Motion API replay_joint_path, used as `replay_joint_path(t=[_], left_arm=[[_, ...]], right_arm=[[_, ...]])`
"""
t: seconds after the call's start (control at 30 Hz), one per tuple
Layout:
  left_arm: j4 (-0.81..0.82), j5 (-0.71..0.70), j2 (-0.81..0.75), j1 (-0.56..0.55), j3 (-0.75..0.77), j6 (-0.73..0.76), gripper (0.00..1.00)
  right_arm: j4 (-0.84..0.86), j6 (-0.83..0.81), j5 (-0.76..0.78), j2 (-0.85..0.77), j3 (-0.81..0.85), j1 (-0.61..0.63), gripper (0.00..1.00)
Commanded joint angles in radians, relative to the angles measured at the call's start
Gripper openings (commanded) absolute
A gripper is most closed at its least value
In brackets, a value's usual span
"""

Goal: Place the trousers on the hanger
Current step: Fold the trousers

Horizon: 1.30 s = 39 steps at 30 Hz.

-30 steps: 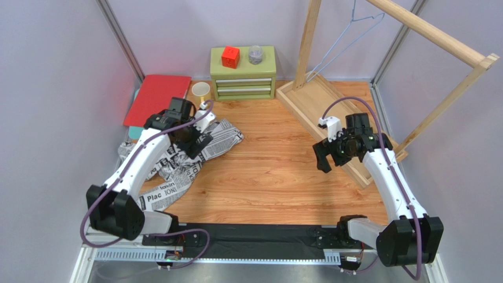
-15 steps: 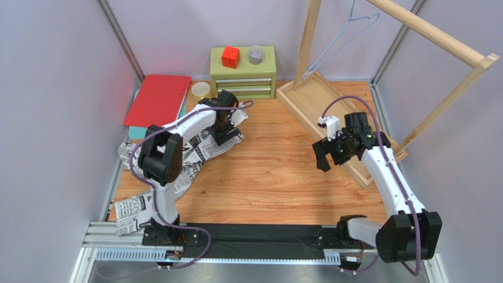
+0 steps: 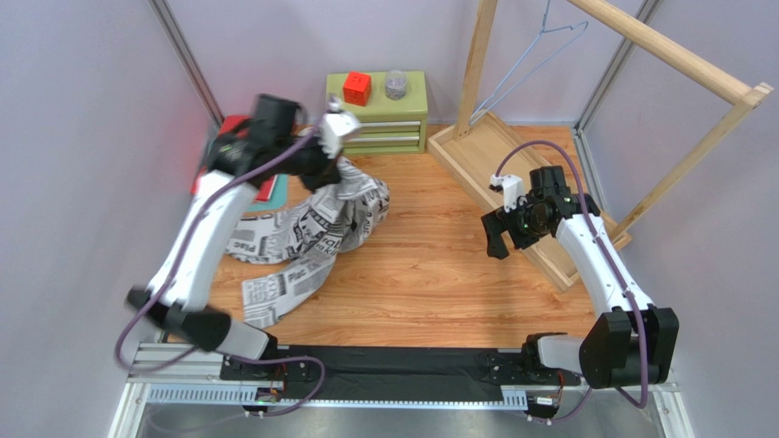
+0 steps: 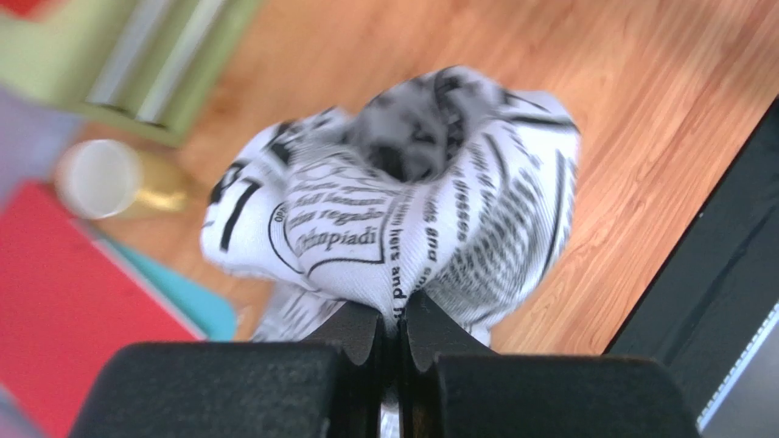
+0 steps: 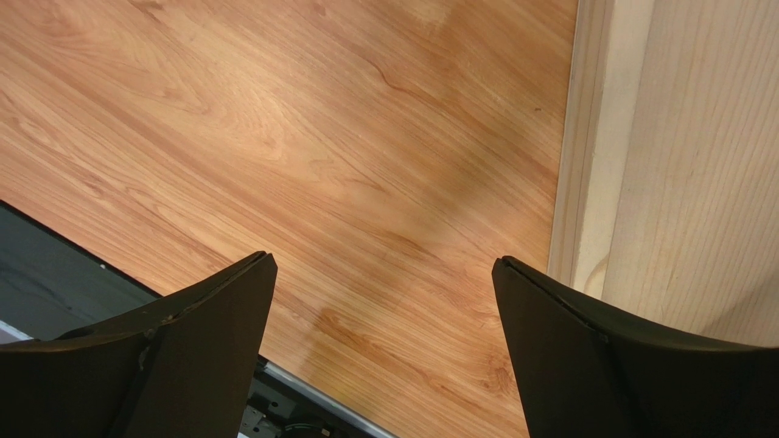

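The trousers (image 3: 311, 228), white cloth with black newspaper print, lie bunched at the left of the table, and one end is pulled up into a peak. My left gripper (image 3: 336, 172) is shut on that peak. In the left wrist view its fingers (image 4: 393, 319) pinch a fold of the trousers (image 4: 402, 210), which hang above the wood. The hanger (image 3: 560, 29), thin pale wire, hangs from the rack's top beam at the back right. My right gripper (image 3: 499, 239) stands open over bare wood next to the rack's base, with nothing between its fingers (image 5: 384, 310).
A green drawer chest (image 3: 376, 114) at the back carries a red cube (image 3: 357, 88) and a small jar (image 3: 396, 84). A red board (image 3: 208, 164) lies at the back left, and a cup (image 4: 101, 178) beside it. The wooden rack frame (image 3: 677, 55) stands on a tray base (image 3: 494, 164).
My left arm swung toward the back, shut on the trousers and lifted one end into a peak, dragging the cloth right. The right gripper shifted only slightly.
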Motion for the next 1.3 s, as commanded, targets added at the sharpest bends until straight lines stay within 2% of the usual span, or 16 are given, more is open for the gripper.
replay_joint_path(t=[0.0,0.1,0.2,0.3,0.33,0.4,0.43,0.5,0.57,0.77,0.9,0.93,1.03,1.07,1.1,1.27], left_arm=[[-0.197,0.199,-0.232,0.273,-0.174,0.125,0.00],[-0.165,0.216,-0.264,0.570,-0.378,0.139,0.00],[-0.156,0.090,-0.189,0.645,-0.504,0.167,0.00],[-0.081,0.000,-0.148,0.645,-0.591,0.120,0.02],[-0.064,-0.034,-0.134,0.645,-0.598,0.110,0.12],[-0.097,-0.037,-0.078,0.644,-0.588,0.144,0.18],[-0.117,-0.028,-0.067,0.642,-0.592,0.159,0.29],[-0.121,-0.033,-0.072,0.642,-0.606,0.193,0.37],[-0.090,-0.059,-0.089,0.642,-0.621,0.184,0.52],[-0.079,-0.079,-0.051,0.644,-0.617,0.123,0.54],[-0.079,-0.090,-0.011,0.655,-0.591,0.075,0.55],[-0.085,-0.085,-0.005,0.658,-0.585,0.067,0.66],[-0.100,-0.079,0.009,0.668,-0.556,0.035,0.68],[-0.105,-0.080,0.015,0.673,-0.540,0.023,0.76],[-0.117,-0.071,0.016,0.678,-0.531,0.018,0.99],[-0.137,-0.041,0.027,0.716,-0.497,-0.023,1.00]], right_arm=[[0.025,0.042,-0.089,0.022,0.088,0.002,0.95],[0.044,0.052,-0.115,0.047,0.097,0.009,0.95],[0.077,0.070,-0.136,0.057,0.087,0.045,0.96],[0.113,0.076,-0.133,0.077,0.079,0.129,0.97],[0.111,0.072,-0.123,0.091,0.081,0.152,0.97],[0.085,0.044,-0.111,0.105,0.082,0.212,0.95],[0.070,0.027,-0.117,0.119,0.084,0.226,0.95],[0.022,-0.003,-0.130,0.125,0.085,0.267,0.92],[0.007,-0.008,-0.133,0.124,0.067,0.339,0.90],[0.132,0.041,-0.003,0.122,-0.018,0.682,0.86],[0.189,0.070,0.081,0.237,0.021,0.880,0.81],[0.191,0.078,0.084,0.260,0.037,0.917,0.81],[0.188,0.119,0.118,0.356,0.117,1.046,0.80],[0.186,0.130,0.126,0.381,0.134,1.093,0.79],[0.194,0.133,0.133,0.401,0.162,1.112,0.77],[0.232,0.174,0.129,0.545,0.228,1.186,0.72]])
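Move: The left hand, holding the trousers high, is taking them to the open table beside the leg ends, about 20 cm to its left, 7 cm back and 26 cm below; the mug stands 17 cm ahead, 11 cm left and 24 cm below. For the right hand, empty and open, the trousers' middle lies some 40 cm left, 2 cm ahead and 4 cm below; the wooden tray is 11 cm ahead, 8 cm right and 8 cm lower. The left hand flicks the held trousers up about 5 cm, then swings them left and back and down to the table's left, tipping its fingers downward and opening wide to let go. The right hand, after a small forward lift, sweeps some 25 cm left, back and down to the trousers' near corner, turning about 60 degrees counter-clockwise and slightly narrowing its fingers. ##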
